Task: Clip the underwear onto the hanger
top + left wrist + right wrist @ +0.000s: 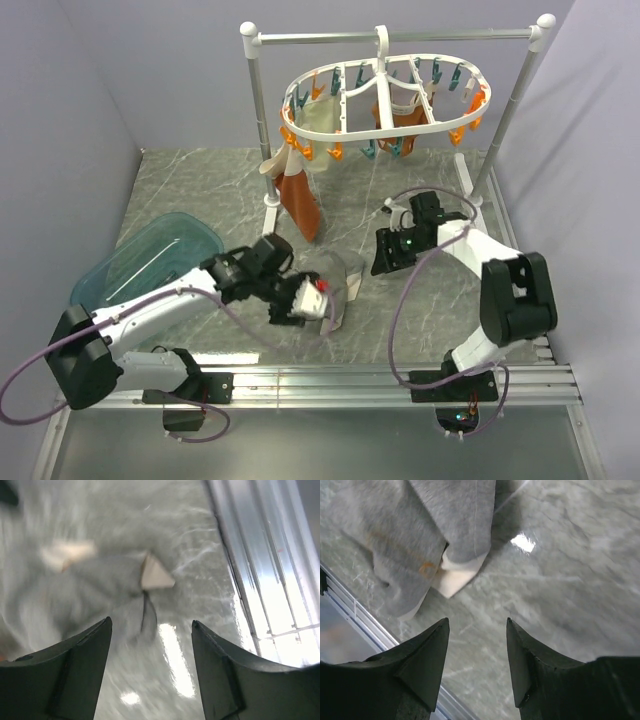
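The underwear, grey with cream edging, lies crumpled on the marble table between the two arms. My left gripper sits at its near-left edge. In the left wrist view the jaws stand open with nothing between them, and the blurred underwear is just ahead. My right gripper is to the right of the cloth, open and empty. It has the underwear ahead and to the left, apart from its fingertips. The hanger, a white oval ring with orange and teal pegs, hangs from the rail at the back.
The silver rail stand holds the hanger, where cream and rust-orange garments hang clipped. A clear teal tub lies at the left. An aluminium rail runs along the near edge, seen close in the left wrist view.
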Available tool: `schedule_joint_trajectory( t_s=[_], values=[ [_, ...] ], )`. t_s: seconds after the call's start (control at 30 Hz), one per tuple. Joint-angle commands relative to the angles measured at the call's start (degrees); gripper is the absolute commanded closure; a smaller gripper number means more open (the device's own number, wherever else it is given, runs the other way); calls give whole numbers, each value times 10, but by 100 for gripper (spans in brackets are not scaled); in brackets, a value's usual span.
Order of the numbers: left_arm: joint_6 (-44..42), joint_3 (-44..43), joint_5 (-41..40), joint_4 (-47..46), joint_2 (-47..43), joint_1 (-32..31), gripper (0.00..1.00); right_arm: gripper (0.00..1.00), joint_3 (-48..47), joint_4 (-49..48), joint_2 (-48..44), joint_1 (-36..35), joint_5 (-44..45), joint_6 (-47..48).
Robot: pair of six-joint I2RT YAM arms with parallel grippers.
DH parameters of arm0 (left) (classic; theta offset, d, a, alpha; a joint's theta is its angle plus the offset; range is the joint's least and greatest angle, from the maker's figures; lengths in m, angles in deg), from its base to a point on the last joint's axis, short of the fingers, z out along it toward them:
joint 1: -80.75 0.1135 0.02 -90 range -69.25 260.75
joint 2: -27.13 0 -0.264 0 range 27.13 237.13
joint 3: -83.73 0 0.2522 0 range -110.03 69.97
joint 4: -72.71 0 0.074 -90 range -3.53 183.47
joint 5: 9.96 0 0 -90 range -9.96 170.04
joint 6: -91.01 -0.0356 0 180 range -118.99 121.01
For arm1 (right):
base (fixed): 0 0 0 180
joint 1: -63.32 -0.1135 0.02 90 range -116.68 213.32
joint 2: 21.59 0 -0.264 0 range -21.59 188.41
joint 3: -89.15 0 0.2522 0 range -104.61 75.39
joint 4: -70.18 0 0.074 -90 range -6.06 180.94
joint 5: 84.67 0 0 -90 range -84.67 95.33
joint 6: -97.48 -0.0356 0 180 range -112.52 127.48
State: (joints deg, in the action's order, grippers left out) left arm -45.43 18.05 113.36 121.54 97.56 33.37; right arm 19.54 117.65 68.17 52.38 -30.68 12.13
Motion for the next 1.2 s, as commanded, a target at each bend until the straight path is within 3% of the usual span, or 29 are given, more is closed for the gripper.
schedule_joint_trajectory(
  t_s=[0.0, 0.1, 0.23, 0.5, 0.7, 0.83, 0.87, 0.9, 0.93, 1.0, 1.17],
  values=[
    [-161, 36, -36, -77, -14, -65, 30, 44, -33, -52, 48, -15, -4, -25],
    [-254, 55, -71, -108, 2, -121, 31, 45, -40, -68, 81, -18, -3, -35],
    [-362, 37, -96, -92, 51, -150, 33, 46, -46, -90, 103, -30, -11, -46],
    [-475, -5, -166, -108, 157, -185, 35, 47, -73, -95, 149, -50, -28, -68],
    [-497, -37, -255, -113, 230, -214, 39, 69, -100, -74, 181, -52, -60, -68],
    [-486, -48, -292, -97, 257, -215, 63, 96, -103, -45, 157, -51, -53, -53],
    [-484, -44, -296, -88, 255, -215, 70, 100, -98, -40, 149, -50, -47, -52],
    [-473, -43, -298, -84, 253, -215, 84, 100, -95, -35, 140, -44, -43, -52],
    [-461, -42, -292, -80, 246, -215, 89, 100, -90, -21, 118, -42, -38, -35],
    [-410, -45, -264, -56, 208, -215, 96, 100, -88, 1, 94, -27, -21, -17],
    [-303, -45, -149, -8, 64, -197, 100, 100, -87, 89, 21, 16, 22, 33]
  ],
)
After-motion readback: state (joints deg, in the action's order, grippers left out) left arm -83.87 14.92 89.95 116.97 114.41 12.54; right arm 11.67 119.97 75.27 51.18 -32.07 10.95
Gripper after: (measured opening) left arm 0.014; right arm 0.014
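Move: The underwear lies crumpled on the table between the hands: from the left hand about 5 cm ahead, 6 cm to the right and 11 cm down. From the right hand its middle is roughly 3 cm back, 8 cm to the left and 5 cm lower. Counted from the left hand, the rack's near-left foot stands some 16 cm ahead and 9 cm left, and the blue bin about 8 cm ahead and 35 cm left, both at table level. Down and to the right, after a short draw back, the left hand dips about 10 cm to the underwear's near edge, rolling some 60 degrees about its pointing axis. The right hand sinks leftward and slightly forward to the far-right corner. Both shut from half open or wider, right first, pinch the cloth and rise 4 to 5 cm, the right easing back rightward. ##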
